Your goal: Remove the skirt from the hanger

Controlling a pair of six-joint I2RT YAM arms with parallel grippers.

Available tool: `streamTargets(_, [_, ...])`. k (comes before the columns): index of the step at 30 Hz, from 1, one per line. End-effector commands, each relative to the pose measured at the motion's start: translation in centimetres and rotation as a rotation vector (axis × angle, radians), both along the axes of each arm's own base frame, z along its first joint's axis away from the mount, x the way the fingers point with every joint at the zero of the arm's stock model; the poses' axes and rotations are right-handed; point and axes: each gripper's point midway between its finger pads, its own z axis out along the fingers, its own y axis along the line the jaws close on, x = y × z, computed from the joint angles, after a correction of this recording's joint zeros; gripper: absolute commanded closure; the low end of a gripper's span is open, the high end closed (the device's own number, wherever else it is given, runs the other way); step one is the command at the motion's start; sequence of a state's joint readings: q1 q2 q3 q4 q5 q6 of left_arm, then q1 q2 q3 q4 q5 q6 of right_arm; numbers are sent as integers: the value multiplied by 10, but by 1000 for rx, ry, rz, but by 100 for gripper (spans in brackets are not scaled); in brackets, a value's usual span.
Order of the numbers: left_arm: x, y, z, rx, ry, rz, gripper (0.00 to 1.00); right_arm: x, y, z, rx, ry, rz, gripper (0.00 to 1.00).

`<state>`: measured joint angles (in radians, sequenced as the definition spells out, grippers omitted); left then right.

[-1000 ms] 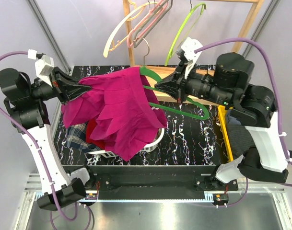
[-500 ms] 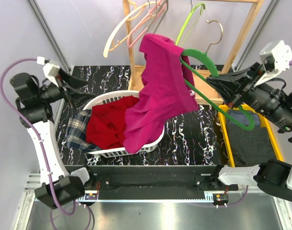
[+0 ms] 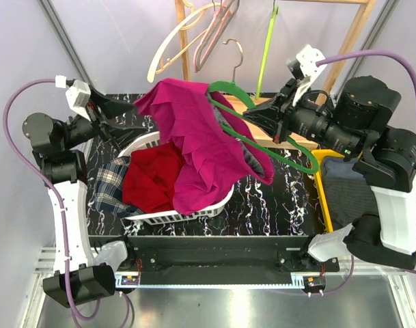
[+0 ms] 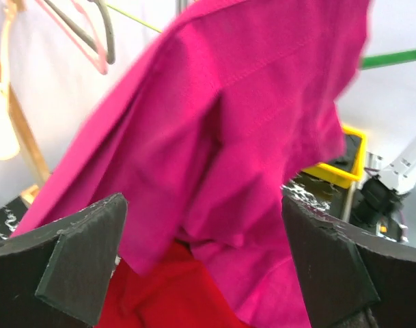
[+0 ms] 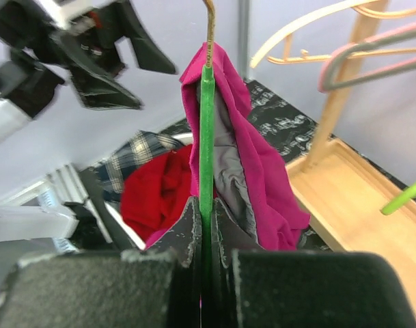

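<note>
The magenta skirt is draped over the green hanger and hangs down into the white basket. My right gripper is shut on the hanger's arm; in the right wrist view the fingers pinch the green bar edge-on, with the skirt on its right side. My left gripper is open just left of the skirt, apart from it. In the left wrist view the skirt fills the space ahead of the open gripper, with nothing between the pads.
A red garment lies in the basket, and a plaid cloth hangs over its left side. A yellow tray holding dark fabric is at the right. A wooden rack with several hangers stands behind.
My left gripper has opened and let go of the skirt's edge. The right arm swung the hanger up to the right and back; the skirt still hangs on it.
</note>
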<state>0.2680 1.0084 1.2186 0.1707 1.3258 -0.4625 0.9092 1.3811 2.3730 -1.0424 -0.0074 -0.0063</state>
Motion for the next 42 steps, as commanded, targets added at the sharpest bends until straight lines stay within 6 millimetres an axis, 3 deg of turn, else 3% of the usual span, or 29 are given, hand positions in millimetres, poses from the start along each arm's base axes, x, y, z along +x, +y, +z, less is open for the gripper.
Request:
streamTargets(1, [28, 10, 4, -19, -47, 76, 1, -39, 1, 83, 272, -119, 165, 100])
streamTargets(3, [41, 15, -4, -9, -20, 87, 1, -47, 2, 90, 295, -117, 207, 100])
streamTargets(8, [42, 14, -7, -10, 2, 27, 1, -64, 3, 98, 333, -102, 287, 100])
streamTargets(12, [35, -2, -13, -56, 44, -80, 1, -67, 7, 98, 341, -91, 314, 100])
streamTargets(13, [33, -7, -14, -109, 150, -118, 1, -67, 10, 96, 338, -86, 320, 100])
streamTargets(14, [23, -17, -5, -94, 68, -174, 3, -66, 12, 94, 335, -79, 323, 100])
streamTargets(16, [9, -32, -1, -109, 107, -272, 23, -64, 16, 89, 325, -65, 328, 100])
streamTargets(18, [6, -37, 4, -95, 129, -302, 55, -61, 16, 87, 317, -63, 315, 100])
streamTargets(19, [6, -38, 4, -96, 145, -311, 81, -59, 17, 85, 314, -63, 307, 100])
streamTargets(21, [2, -37, 4, -60, 151, -333, 96, -57, 13, 84, 309, -70, 284, 100])
streamTargets(24, [4, -31, 1, -39, 193, -331, 99, -56, 1, 86, 304, -92, 242, 100])
streamTargets(27, [9, -9, 6, -35, 162, -245, 97, -56, -13, 85, 293, -105, 193, 100])
streamTargets(29, [15, 17, 13, -20, 135, -146, 96, -58, -28, 87, 297, -118, 148, 100])
streamTargets(34, [27, 84, 21, 25, 119, 83, 93, -63, -67, 72, 260, -117, 39, 100])
streamTargets(36, [30, 103, 25, 36, 100, 145, 94, -63, -77, 61, 239, -92, 3, 100])
streamTargets(37, [34, 120, 24, 28, 104, 196, 95, -67, -91, 61, 252, -99, -27, 100])
streamTargets(40, [39, 142, 24, 17, 107, 255, 94, -70, -109, 52, 249, -81, -79, 100])
streamTargets(42, [39, 145, 22, 38, 102, 260, 94, -69, -119, 45, 233, -67, -121, 100])
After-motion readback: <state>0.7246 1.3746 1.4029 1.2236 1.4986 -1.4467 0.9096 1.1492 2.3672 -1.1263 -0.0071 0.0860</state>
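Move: The skirt still hangs on the green hanger that the right fingers hold; its free hem corner lies about 3 cm ahead and 3 cm right of the open left hand, a touch lower. The skirt's middle is some 14 cm to that hand's right, 3 cm back and 6 below; from the right hand it is about 11 cm left, 4 ahead and 14 below. The red garment lies roughly 33 cm below the left hand, 4 right and 2 back. The left fingers pinch the skirt's hem: open, they reach forward about 5 cm and slightly down, swing right some 5 cm and shut on it, then haul it left about 15 cm and up 5. The right hand keeps its grip on the green hanger, first easing back, up and slightly left with a 15-degree counter-clockwise turn, then drawing it right some 10 cm and a little back, away from the skirt. ##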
